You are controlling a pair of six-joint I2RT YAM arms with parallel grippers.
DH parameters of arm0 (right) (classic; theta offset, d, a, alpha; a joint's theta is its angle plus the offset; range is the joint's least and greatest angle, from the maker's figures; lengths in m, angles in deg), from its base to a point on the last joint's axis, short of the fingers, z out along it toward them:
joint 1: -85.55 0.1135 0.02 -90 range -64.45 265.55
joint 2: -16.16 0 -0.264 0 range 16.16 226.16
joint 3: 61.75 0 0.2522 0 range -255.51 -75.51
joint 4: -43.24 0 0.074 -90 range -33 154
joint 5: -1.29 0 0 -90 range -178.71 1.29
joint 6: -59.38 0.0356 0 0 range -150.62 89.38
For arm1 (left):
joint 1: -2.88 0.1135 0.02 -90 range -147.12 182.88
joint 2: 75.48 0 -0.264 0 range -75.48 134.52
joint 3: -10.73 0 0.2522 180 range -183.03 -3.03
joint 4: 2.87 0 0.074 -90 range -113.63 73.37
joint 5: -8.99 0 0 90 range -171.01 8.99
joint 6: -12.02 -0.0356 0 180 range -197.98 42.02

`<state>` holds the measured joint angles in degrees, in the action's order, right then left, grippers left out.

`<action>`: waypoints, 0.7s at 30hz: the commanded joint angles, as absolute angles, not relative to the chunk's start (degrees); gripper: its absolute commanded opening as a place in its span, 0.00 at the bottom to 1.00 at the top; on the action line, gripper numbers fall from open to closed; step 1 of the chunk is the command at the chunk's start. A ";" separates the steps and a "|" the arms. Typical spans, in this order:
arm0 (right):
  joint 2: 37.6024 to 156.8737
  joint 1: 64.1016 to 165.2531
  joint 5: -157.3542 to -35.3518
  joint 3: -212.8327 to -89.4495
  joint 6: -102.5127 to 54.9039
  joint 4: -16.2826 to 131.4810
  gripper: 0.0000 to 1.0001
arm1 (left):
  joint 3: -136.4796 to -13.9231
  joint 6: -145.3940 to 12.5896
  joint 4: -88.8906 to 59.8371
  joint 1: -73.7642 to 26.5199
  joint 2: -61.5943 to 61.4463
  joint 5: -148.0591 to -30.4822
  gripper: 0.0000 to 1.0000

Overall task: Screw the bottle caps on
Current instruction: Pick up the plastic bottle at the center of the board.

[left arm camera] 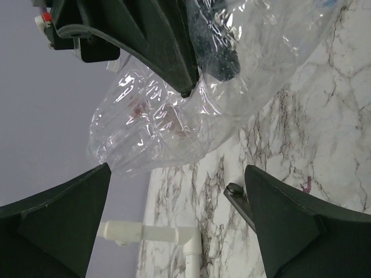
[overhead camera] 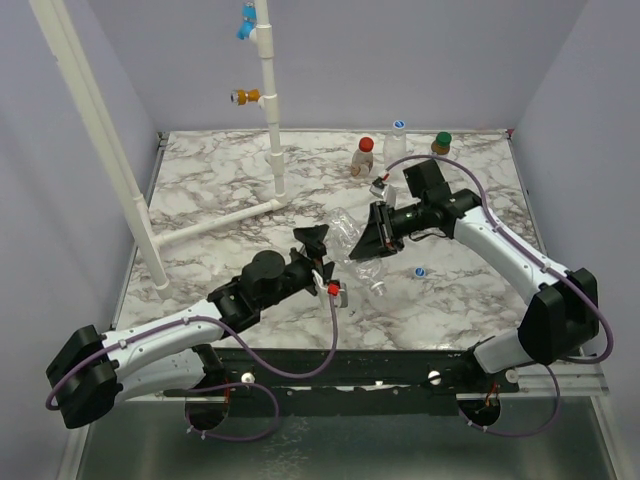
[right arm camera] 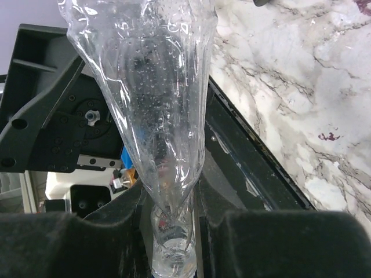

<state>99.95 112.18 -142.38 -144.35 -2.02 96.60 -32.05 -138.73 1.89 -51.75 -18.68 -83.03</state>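
My right gripper (overhead camera: 373,235) is shut on the middle of a crumpled clear bottle (overhead camera: 346,232), held well above the table's middle. In the right wrist view the bottle (right arm camera: 156,104) widens away from my right gripper (right arm camera: 171,231). My left gripper (overhead camera: 318,243) stands open right beside the bottle's wide end. In the left wrist view the left gripper (left arm camera: 177,174) has nothing between its fingers, and the bottle (left arm camera: 168,121) hangs just beyond them. A white-and-blue bottle cap (overhead camera: 420,271) lies loose on the table. The held bottle has no cap on.
Three capped bottles stand at the back: red-capped (overhead camera: 362,156), blue-capped (overhead camera: 397,142), green-capped (overhead camera: 441,146). A white pipe frame (overhead camera: 272,120) with orange and blue fittings rises at the back left, and the pipe (left arm camera: 156,234) runs along the table.
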 commanded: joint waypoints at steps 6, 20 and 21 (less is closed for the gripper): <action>101.41 114.47 -149.49 -149.30 1.50 98.57 0.16 | -37.84 -144.15 1.81 -52.85 -15.85 -85.64 0.99; 102.90 115.17 -148.67 -151.61 -0.43 102.30 0.16 | -38.63 -145.50 3.78 -53.34 -12.75 -82.69 0.53; 102.83 115.13 -148.72 -151.71 -0.36 102.14 0.17 | -38.39 -145.21 3.76 -53.49 -13.02 -82.78 0.43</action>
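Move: The plastic bottle hangs in the air, squeezed by the right gripper, its wide end pointing forward and up. Its middle is roughly 6 cm to the left hand's right and 1 cm ahead, about 1 cm above. A metal handle lies some 10 cm left, 6 cm ahead and 20 cm below. For the right hand, the left hand's open fingers are about 7 cm left, level fore and aft; the blue cap is 17 cm right, 6 cm ahead, 20 cm down. Upward by about 3 cm and to the right by 2.5 cm, the left hand brings its open fingers in around the wide end of the bottle, then starts closing them, to about two thirds open. The right hand keeps its hold and carries the bottle to meet it, about 2 cm up and 1.5 cm both left and back, with a slight tilt. ##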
